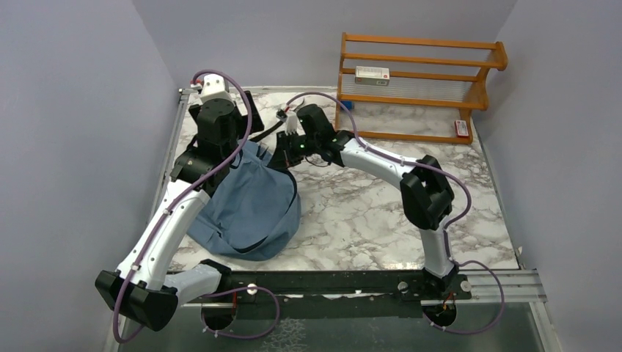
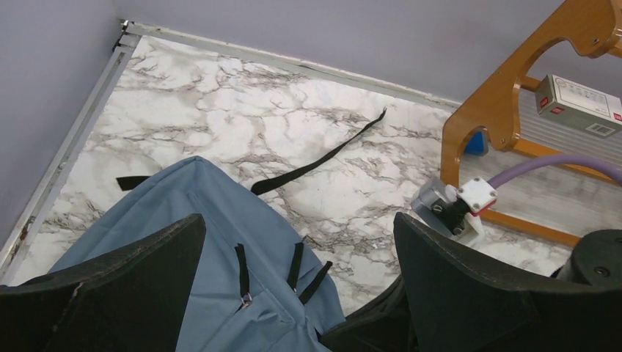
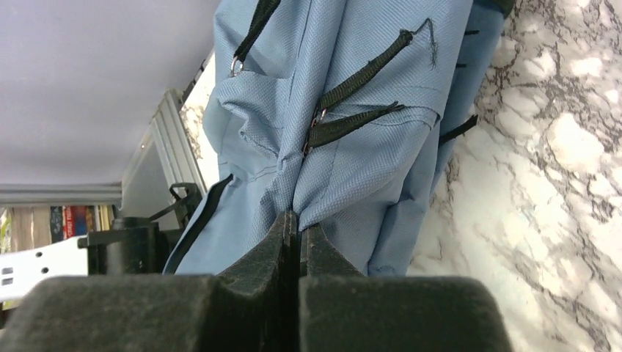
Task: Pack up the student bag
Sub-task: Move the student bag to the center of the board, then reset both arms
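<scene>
The student bag is a soft dusty-blue backpack slumped on the left half of the marble table, with black straps and zipper pulls. My right gripper is shut on a bunched fold of the bag's blue fabric near its far upper edge, and the cloth hangs from the pinch. In the top view that gripper sits at the bag's far right corner. My left gripper hovers open above the bag's far end, its wide black fingers apart with nothing between them.
A wooden rack stands at the back right with a white box on a shelf and a small red-and-white item at its foot. A loose black strap trails over the marble. Walls and a metal rail bound the left side.
</scene>
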`<state>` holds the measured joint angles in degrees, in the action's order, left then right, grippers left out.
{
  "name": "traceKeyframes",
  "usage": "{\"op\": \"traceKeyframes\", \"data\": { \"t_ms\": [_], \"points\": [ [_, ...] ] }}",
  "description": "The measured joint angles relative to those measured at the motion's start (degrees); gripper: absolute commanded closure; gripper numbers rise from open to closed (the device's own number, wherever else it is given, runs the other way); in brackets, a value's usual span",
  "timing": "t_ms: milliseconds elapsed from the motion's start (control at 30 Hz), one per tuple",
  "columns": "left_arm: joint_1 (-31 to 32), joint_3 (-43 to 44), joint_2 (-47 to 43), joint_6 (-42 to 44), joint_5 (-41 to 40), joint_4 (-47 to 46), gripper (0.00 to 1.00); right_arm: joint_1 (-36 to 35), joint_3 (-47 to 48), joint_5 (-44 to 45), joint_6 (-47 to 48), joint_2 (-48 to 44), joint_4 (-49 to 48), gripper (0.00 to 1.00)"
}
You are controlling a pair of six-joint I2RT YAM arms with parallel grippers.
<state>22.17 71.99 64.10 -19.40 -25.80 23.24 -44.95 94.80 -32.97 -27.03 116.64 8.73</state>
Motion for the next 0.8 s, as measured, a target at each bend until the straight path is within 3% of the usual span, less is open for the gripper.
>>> {"op": "traceKeyframes", "data": {
  "t_ms": [167, 333, 433, 600, 800],
  "points": [
    [0.0, 0.0, 0.22, -0.04, 0.0, 0.59, 0.01, -0.11, 5.6, 1.38, 1.14, 4.96, 0.07, 0.9],
    [0.0, -0.2, 0.9, -0.04, 0.83, 0.66, 0.01, 0.55, 10.05, 6.47, 5.2, 7.67, 0.33, 0.64],
    [0.0, -0.81, 1.07, -0.02, 1.79, 0.61, 0.01, 1.2, 9.29, 9.38, 7.02, 6.91, -0.31, 0.56],
    [0.0, -3.74, 1.07, 0.26, 4.26, -0.61, 0.01, 5.05, 1.29, 14.8, 9.77, -0.55, -1.86, 0.5],
    [0.0, -5.77, 1.4, 1.53, 7.41, -3.28, 0.01, 8.9, -9.9, 23.74, 13.73, -16.31, -4.13, 0.39]
  ]
}}
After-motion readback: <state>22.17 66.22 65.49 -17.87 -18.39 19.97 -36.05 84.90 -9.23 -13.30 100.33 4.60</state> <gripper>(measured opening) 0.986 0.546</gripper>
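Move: Pinching the bag's raised far-right edge, the right hand has the student bag's middle some 10 cm back, 12 cm to its left and 11 cm below. The loose black strap lies about 14 cm ahead of that hand and 2 cm left, and the wooden rack's near left corner 12 cm ahead, 18 cm right, both 15 cm below. From the high, open left hand, the bag's middle is roughly 13 cm back, 1 cm left and 28 cm down; the strap is 11 cm ahead, 9 cm right. Letting go of the bag's edge, the right hand pushes about 9 cm forward while its fingers part to around half open, then swings some 14 cm to the right and rises about 7 cm, away from the bag, rolling and yawing clockwise by about 25 degrees. The left hand, still wide open, sinks some 4 cm towards the bag and drifts slightly right. ##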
